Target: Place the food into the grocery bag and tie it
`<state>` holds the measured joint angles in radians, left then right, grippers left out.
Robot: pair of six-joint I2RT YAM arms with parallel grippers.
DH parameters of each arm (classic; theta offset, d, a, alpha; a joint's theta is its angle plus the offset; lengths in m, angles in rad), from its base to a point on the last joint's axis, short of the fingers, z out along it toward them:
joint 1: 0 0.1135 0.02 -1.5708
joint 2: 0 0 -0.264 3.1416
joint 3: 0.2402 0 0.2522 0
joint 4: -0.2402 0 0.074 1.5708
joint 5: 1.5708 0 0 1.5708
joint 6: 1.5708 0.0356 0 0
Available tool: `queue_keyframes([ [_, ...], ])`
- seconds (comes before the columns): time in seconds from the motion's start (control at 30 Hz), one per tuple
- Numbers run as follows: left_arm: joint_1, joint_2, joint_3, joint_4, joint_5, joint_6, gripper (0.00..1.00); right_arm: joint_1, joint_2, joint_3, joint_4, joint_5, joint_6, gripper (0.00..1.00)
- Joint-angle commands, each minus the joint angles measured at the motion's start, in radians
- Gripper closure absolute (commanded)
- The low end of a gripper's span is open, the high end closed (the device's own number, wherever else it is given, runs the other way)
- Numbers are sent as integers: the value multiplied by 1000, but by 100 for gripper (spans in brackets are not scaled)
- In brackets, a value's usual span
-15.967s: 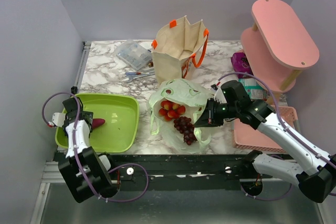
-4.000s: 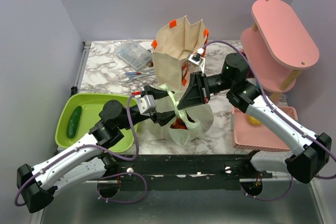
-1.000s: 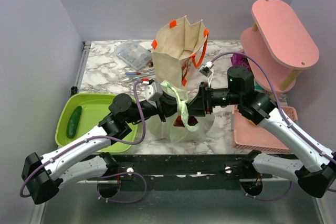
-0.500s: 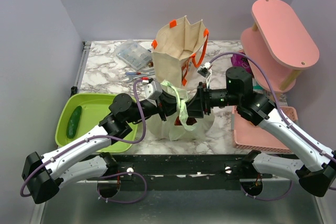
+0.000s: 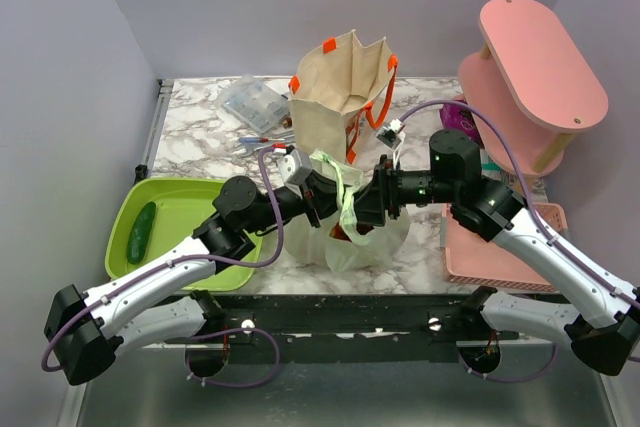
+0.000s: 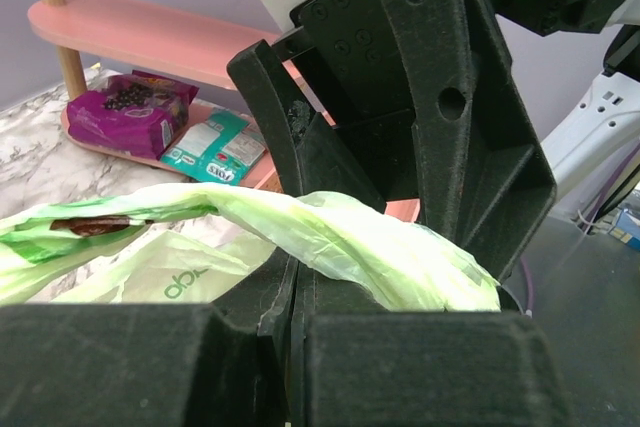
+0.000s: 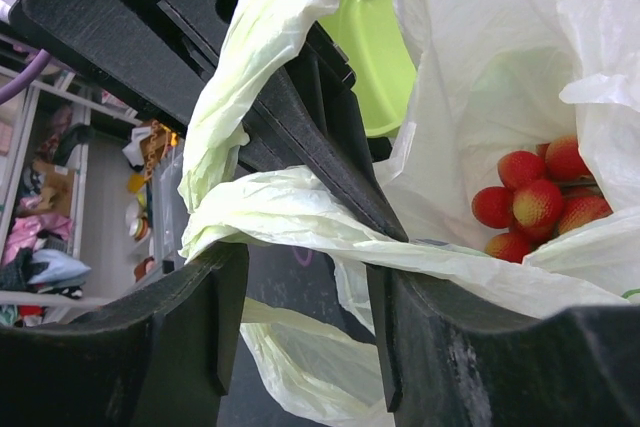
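The grocery bag [image 5: 355, 247] stands at the table's middle front, thin pale green plastic. Red lychees [image 7: 530, 202] of the food lie inside it; the other food is hidden. My left gripper [image 6: 298, 277] is shut on one twisted handle loop [image 6: 340, 237], a sliver of plastic pinched between its fingers. From above, this gripper [image 5: 322, 194] sits just left of the bag's mouth. My right gripper [image 7: 305, 267] faces it tip to tip, open, with the other handle strand [image 7: 300, 212] draped loosely across its fingers. In the top view the right gripper [image 5: 365, 205] is just right of the raised handles.
A stiff beige tote [image 5: 340, 87] stands right behind the bag. A green tray [image 5: 215, 207] with a cucumber [image 5: 141, 232] lies at the left. A pink basket [image 5: 500, 257] and pink shelf [image 5: 540, 57] are at the right, and a clear box [image 5: 255, 102] at the back.
My right gripper's jaws have spread apart over the last second, loosening its hold on the handle strand. The left gripper stays shut and has risen slightly with its loop.
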<state>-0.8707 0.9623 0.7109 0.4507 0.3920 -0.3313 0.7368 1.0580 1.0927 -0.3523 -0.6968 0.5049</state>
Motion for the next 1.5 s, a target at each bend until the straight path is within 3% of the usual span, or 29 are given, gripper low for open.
queue_keyframes([
  [0.0, -7, 21, 18, -18, -34, -35, 100, 34, -9, 4, 91, 42, 7, 41],
  [0.6, -43, 27, 18, -46, -122, -151, 100, 93, -31, -24, 154, 342, 81, 41],
  [0.73, -52, 27, 23, -53, -135, -162, 100, 124, -29, -16, 148, 421, 77, 52],
  [1.23, -65, 14, 25, -83, -160, -169, 100, 146, -36, -36, 145, 449, 99, 99],
  [1.47, -65, 2, 21, -108, -184, -161, 100, 146, -67, -54, 109, 452, 111, 99],
])
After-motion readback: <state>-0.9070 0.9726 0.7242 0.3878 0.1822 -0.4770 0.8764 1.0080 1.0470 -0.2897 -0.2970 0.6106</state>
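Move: The twisted bag handle is looped over the shut left fingers. From the right hand, it crosses about 2 cm ahead and 1 cm to the left, at fingertip height. From the left hand, it lies some 2 cm to the right and 1 cm up, level in reach. The red fruit in the open bag sits roughly 15 cm below the right hand, 6 cm back and 2 cm left; the beige tote stands about 20 cm ahead of that hand, 5 cm left and 5 cm lower. Swing the open right gripper clockwise some 15 degrees while easing it forward about 2 cm and slightly left to the twisted handle, then shut its fingers on the twist beside the left fingertips. Meanwhile keep the left fingers shut in the handle loop, bring them forward about 2 cm and roll that wrist roughly 10 degrees. ##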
